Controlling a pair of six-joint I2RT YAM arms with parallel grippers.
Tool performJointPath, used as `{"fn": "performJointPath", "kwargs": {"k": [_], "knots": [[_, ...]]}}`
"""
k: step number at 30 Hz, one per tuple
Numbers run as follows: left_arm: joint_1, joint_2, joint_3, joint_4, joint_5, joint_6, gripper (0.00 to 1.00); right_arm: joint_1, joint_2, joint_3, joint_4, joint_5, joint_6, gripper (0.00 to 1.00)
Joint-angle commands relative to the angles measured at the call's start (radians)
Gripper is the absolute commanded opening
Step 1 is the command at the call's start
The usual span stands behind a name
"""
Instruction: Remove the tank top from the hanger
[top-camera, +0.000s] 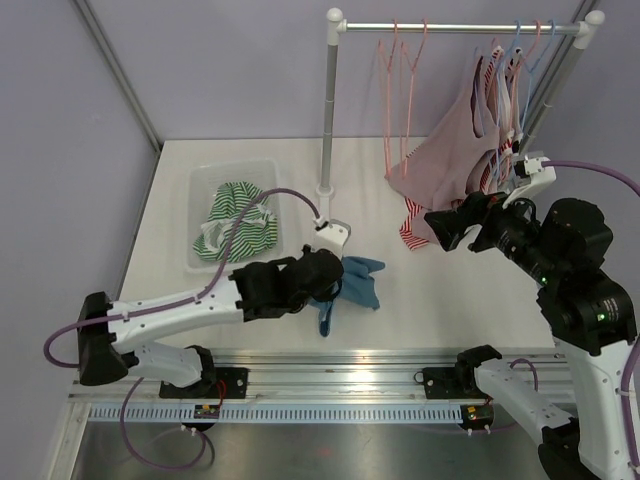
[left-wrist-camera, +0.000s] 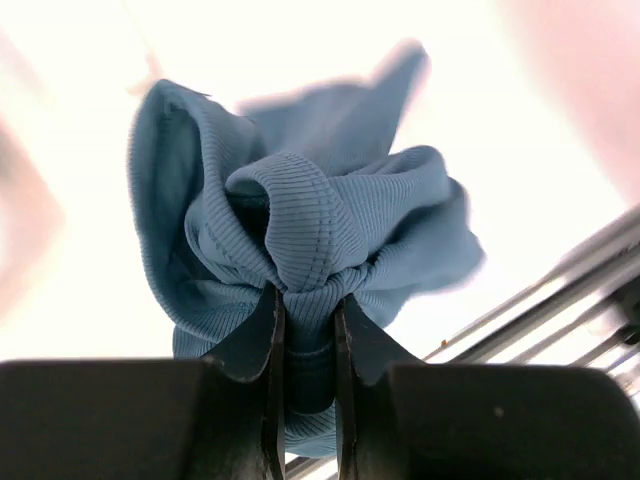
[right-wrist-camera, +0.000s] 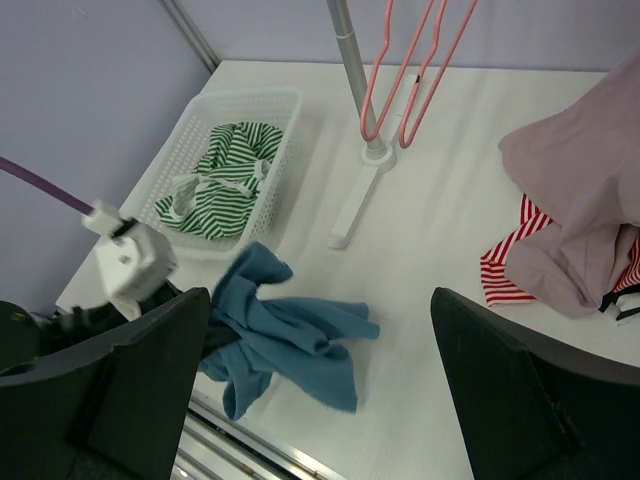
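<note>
A blue ribbed tank top is held crumpled above the white table near its front edge, off any hanger. My left gripper is shut on a bunched fold of it. In the left wrist view the cloth is pinched between the two dark fingers. My right gripper hangs open above the table to the right, with nothing in it. Between its fingers, the right wrist view shows the tank top below. Two bare pink hangers hang on the rail.
A white basket at the left holds a green striped garment. The rack's pole stands mid-table. At the rail's right end, a pink garment and a red striped one hang from more hangers.
</note>
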Motion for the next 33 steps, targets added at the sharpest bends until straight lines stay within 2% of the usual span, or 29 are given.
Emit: {"fn": "performJointPath", "kwargs": {"k": [1, 4, 7, 8, 12, 17, 20, 23, 27, 28, 30, 32, 33], "knots": [[0.031, -0.086, 0.146, -0.151, -0.205, -0.026, 0.00, 0.006, -0.012, -0.012, 0.055, -0.005, 0.014, 0.99], [0.110, -0.138, 0.217, -0.209, -0.224, 0.000, 0.00, 0.006, -0.021, -0.015, 0.058, -0.003, 0.016, 0.99], [0.239, -0.173, 0.263, -0.249, -0.185, 0.036, 0.00, 0.006, -0.027, -0.018, 0.059, 0.001, 0.016, 0.99], [0.317, -0.179, 0.292, -0.257, -0.175, 0.042, 0.00, 0.008, -0.030, -0.018, 0.058, 0.003, 0.016, 1.00], [0.515, -0.170, 0.355, -0.273, -0.098, 0.102, 0.00, 0.006, -0.035, -0.023, 0.055, 0.010, 0.014, 1.00], [0.797, -0.057, 0.431, -0.280, 0.037, 0.148, 0.00, 0.006, -0.035, -0.040, 0.070, 0.012, 0.014, 1.00], [0.922, 0.055, 0.509, -0.289, 0.117, 0.188, 0.00, 0.006, -0.027, -0.058, 0.072, 0.020, 0.014, 0.99], [0.988, 0.143, 0.615, -0.311, 0.206, 0.214, 0.00, 0.006, -0.018, -0.066, 0.073, 0.024, 0.014, 1.00], [1.029, 0.276, 0.762, -0.361, 0.238, 0.246, 0.18, 0.006, -0.009, -0.072, 0.070, 0.040, 0.010, 0.99], [1.039, 0.322, 0.788, -0.392, 0.249, 0.246, 0.33, 0.006, -0.006, -0.070, 0.069, 0.044, 0.008, 1.00], [1.054, 0.351, 0.851, -0.426, 0.238, 0.237, 0.57, 0.006, 0.002, -0.063, 0.063, 0.076, 0.010, 0.99], [1.060, 0.358, 0.868, -0.450, 0.224, 0.228, 0.99, 0.006, 0.016, -0.050, 0.055, 0.125, 0.014, 1.00], [1.060, 0.349, 0.860, -0.454, 0.218, 0.221, 0.99, 0.006, 0.024, -0.029, 0.044, 0.144, 0.013, 1.00]]}}
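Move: My left hand already holds the bunched blue tank top clear of the table. The white basket it goes to lies about 24 cm ahead and 27 cm to the left, some 12 cm below. The striped cloth inside lies about 22 cm ahead and 27 cm left; the rack foot is some 24 cm ahead and only 2 cm left. From my right hand, the basket is roughly 21 cm ahead, 49 cm left and 37 cm below. I swing the held blue tank top forward and left to the basket with my left hand, about 25 cm each way, arching up some 14 cm and then sinking about 4 cm over the basket. On the way I turn the wrist roughly 45 degrees counter-clockwise, and once over the basket I open the fingers wide and let the cloth go. ##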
